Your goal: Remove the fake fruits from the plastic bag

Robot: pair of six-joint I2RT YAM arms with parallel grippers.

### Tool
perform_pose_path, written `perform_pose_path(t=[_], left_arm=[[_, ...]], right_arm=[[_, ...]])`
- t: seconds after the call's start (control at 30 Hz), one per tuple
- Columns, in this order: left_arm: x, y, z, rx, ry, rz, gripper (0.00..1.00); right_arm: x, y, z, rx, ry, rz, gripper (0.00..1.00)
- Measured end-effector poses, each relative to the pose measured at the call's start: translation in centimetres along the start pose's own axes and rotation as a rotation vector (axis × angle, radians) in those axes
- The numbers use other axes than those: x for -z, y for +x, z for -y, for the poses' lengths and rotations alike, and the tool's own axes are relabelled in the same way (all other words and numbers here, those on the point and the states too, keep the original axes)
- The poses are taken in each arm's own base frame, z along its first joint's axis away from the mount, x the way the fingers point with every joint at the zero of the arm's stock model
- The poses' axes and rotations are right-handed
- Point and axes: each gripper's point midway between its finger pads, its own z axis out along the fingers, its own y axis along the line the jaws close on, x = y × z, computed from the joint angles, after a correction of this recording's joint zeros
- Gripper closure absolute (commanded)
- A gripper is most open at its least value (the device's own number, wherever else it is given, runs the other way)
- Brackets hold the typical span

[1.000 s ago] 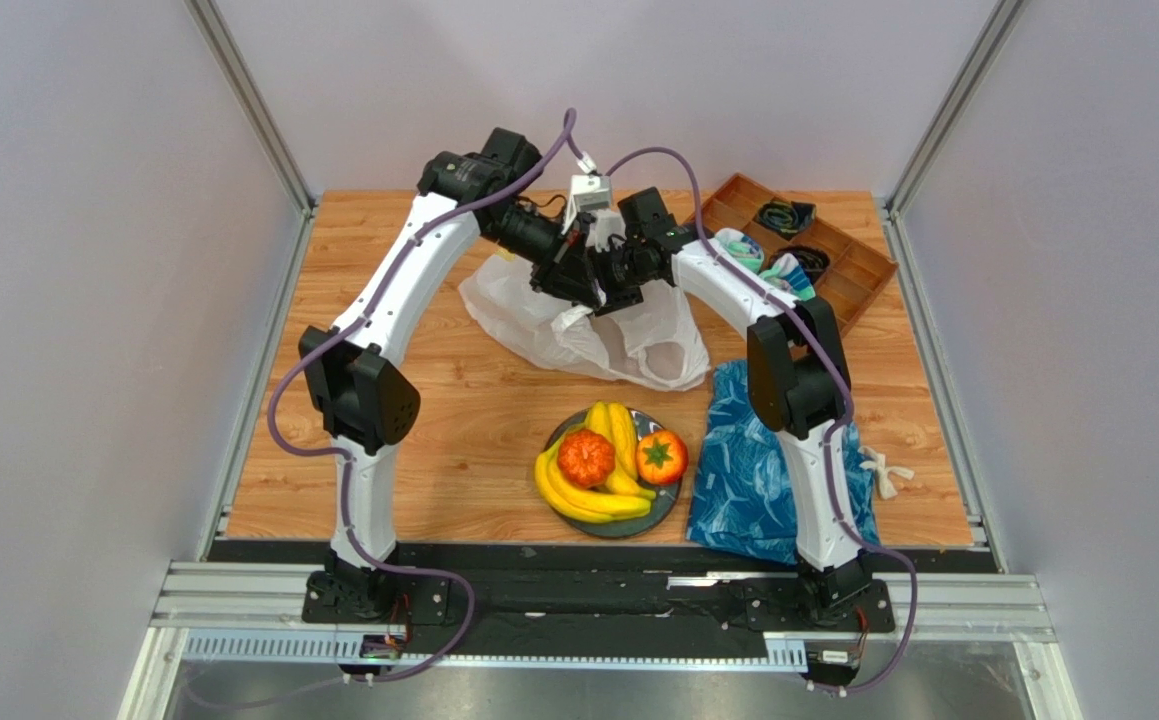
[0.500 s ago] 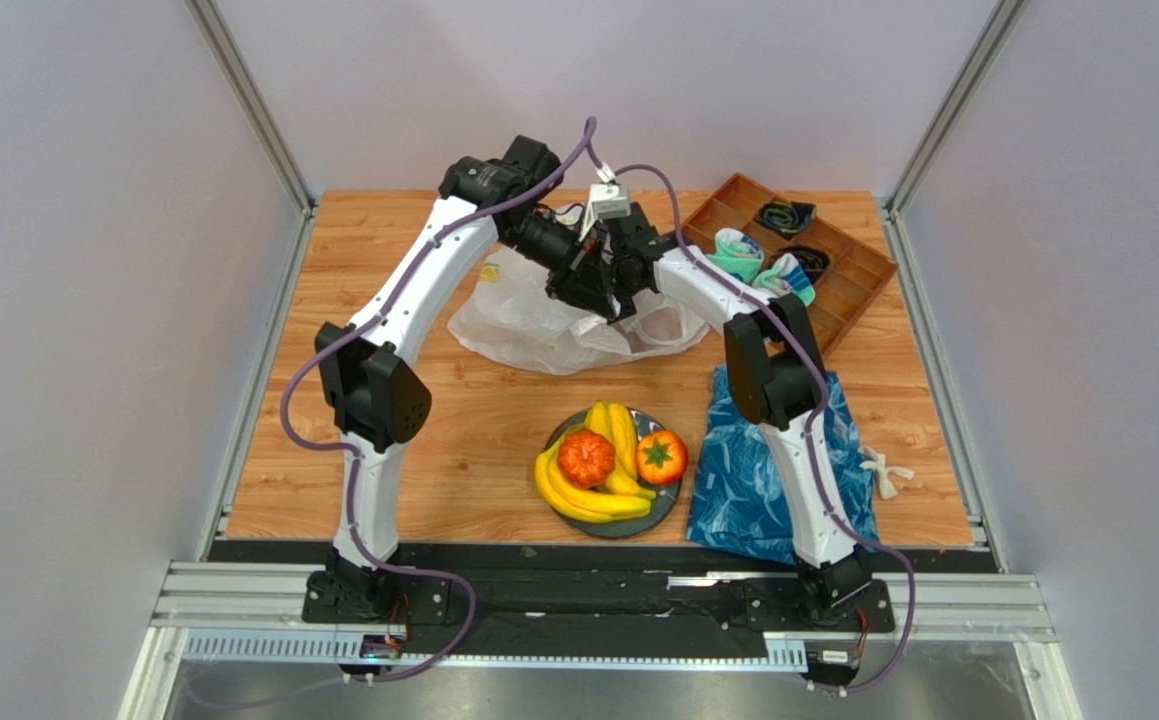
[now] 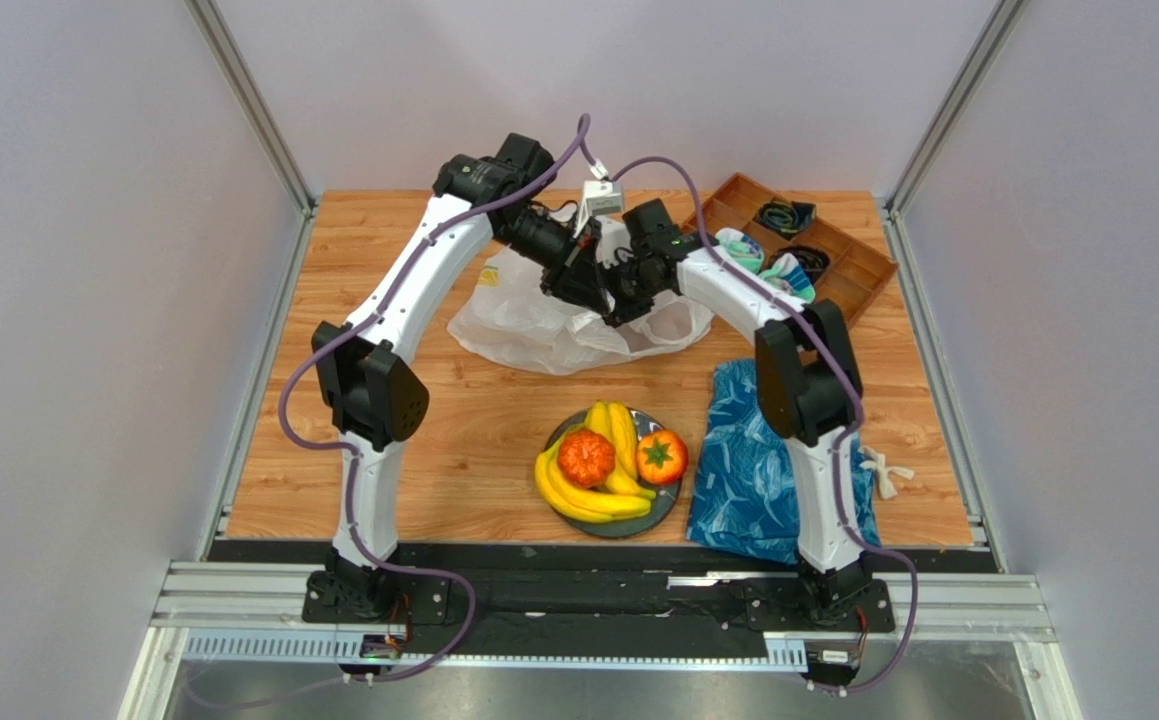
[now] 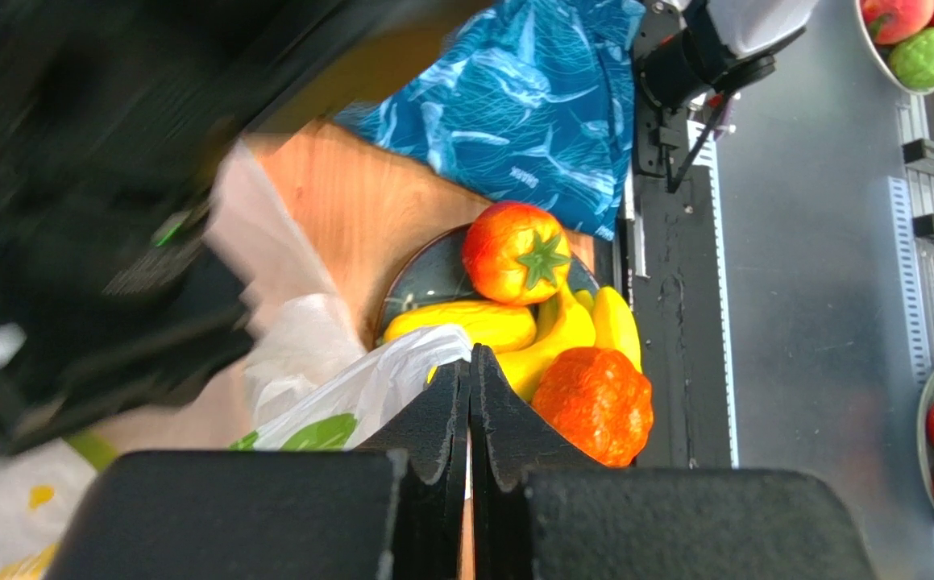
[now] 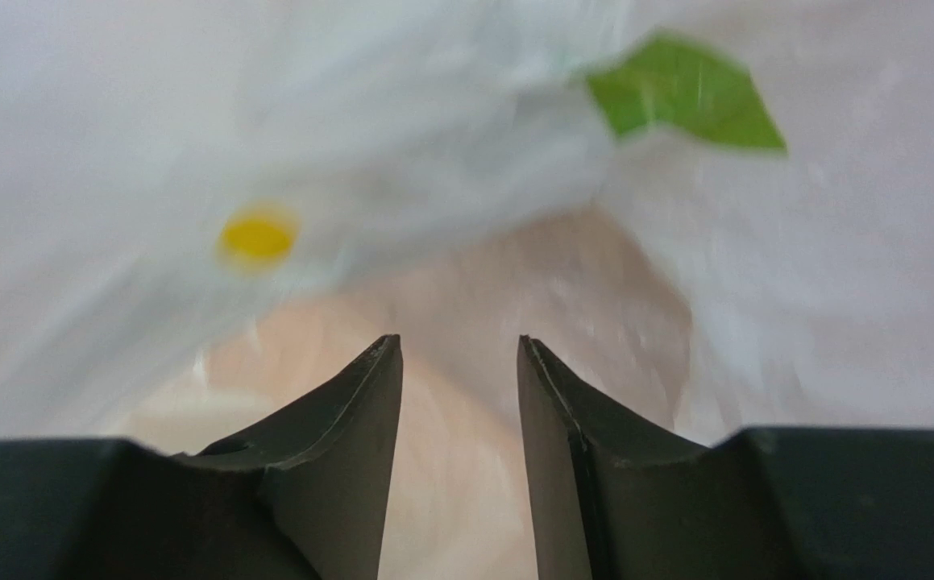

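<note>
The white plastic bag point(image 3: 533, 323) lies crumpled at the back of the table, one edge lifted. My left gripper point(image 3: 596, 288) is shut on that edge; in the left wrist view its jaws point(image 4: 469, 363) pinch the thin film point(image 4: 350, 387). My right gripper point(image 3: 630, 293) is pushed into the bag, its jaws point(image 5: 459, 351) a little apart with only film point(image 5: 472, 181) ahead of them. No fruit shows inside the bag. Yellow bananas point(image 3: 578, 500), an orange fruit point(image 3: 587, 456) and a red-orange fruit point(image 3: 662, 456) sit on a dark plate point(image 3: 660, 515) near the front.
A blue patterned cloth point(image 3: 758, 465) lies to the right of the plate, under the right arm. A brown divided tray point(image 3: 856, 278) holding socks point(image 3: 788, 275) stands at the back right. A small white object point(image 3: 886, 473) lies at the right edge.
The right gripper's jaws have closed from wide to a narrow gap. Both grippers moved only a little, and the bag lies about where it did before.
</note>
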Motion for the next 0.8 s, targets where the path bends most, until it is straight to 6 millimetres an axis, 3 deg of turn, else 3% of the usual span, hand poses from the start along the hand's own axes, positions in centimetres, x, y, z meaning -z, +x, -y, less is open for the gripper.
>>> perform_pose_path(t=[0.1, 0.23, 0.33, 0.43, 0.57, 0.67, 0.8], left_arm=[[1.1, 0.3, -1.0, 0.012, -0.035, 0.005, 1.0], [3.0, 0.9, -2.7, 0.026, -0.092, 0.011, 1.0], [3.9, 1.7, -3.7, 0.03, -0.124, 0.004, 1.0], [3.5, 3.0, -4.0, 0.059, -0.117, -0.019, 1.0], [2.9, 3.7, -3.9, 0.067, -0.106, -0.041, 1.0], [2.7, 3.9, -3.9, 0.068, -0.108, -0.049, 1.0], [2.4, 5.8, -4.0, 0.118, -0.109, -0.09, 1.0]], right_arm=[[3.6, 0.1, -0.3, 0.033, 0.021, 0.031, 0.61], [8.1, 0.4, 0.9, 0.035, 0.073, 0.084, 0.61], [9.9, 1.2, 2.5, 0.014, 0.108, 0.099, 0.52], [10.0, 2.3, 3.6, -0.016, 0.116, 0.085, 0.41], [9.4, 2.2, 2.6, -0.011, 0.084, 0.082, 0.31], [8.4, 0.2, 1.3, 0.024, 0.046, 0.1, 0.22], [6.3, -2.6, -0.1, 0.066, -0.012, 0.123, 0.08]])
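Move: The white plastic bag sprawls with its middle about 4 cm left of the right hand and nearly level with it fore and aft, 3 cm below. From the left hand, which already holds the rim, the middle lies some 12 cm ahead, 4 cm left and 23 cm down. From the right hand, the plate is about 23 cm back and 1 cm right, the tomato 21 cm back and 8 cm right, and the wooden box 7 cm ahead and 31 cm right. The bag's rim stays pinched in the left fingers, carried forward-left at first, then mostly down, ending about 5 cm lower and 5 cm farther left. Out of the bag's folds the right hand, seemingly with nothing between its fingers, rises 6 cm while swinging 9 cm right. It then turns back left some 6 cm over the bag, coming a little forward, its half-open fingers spreading wide. ##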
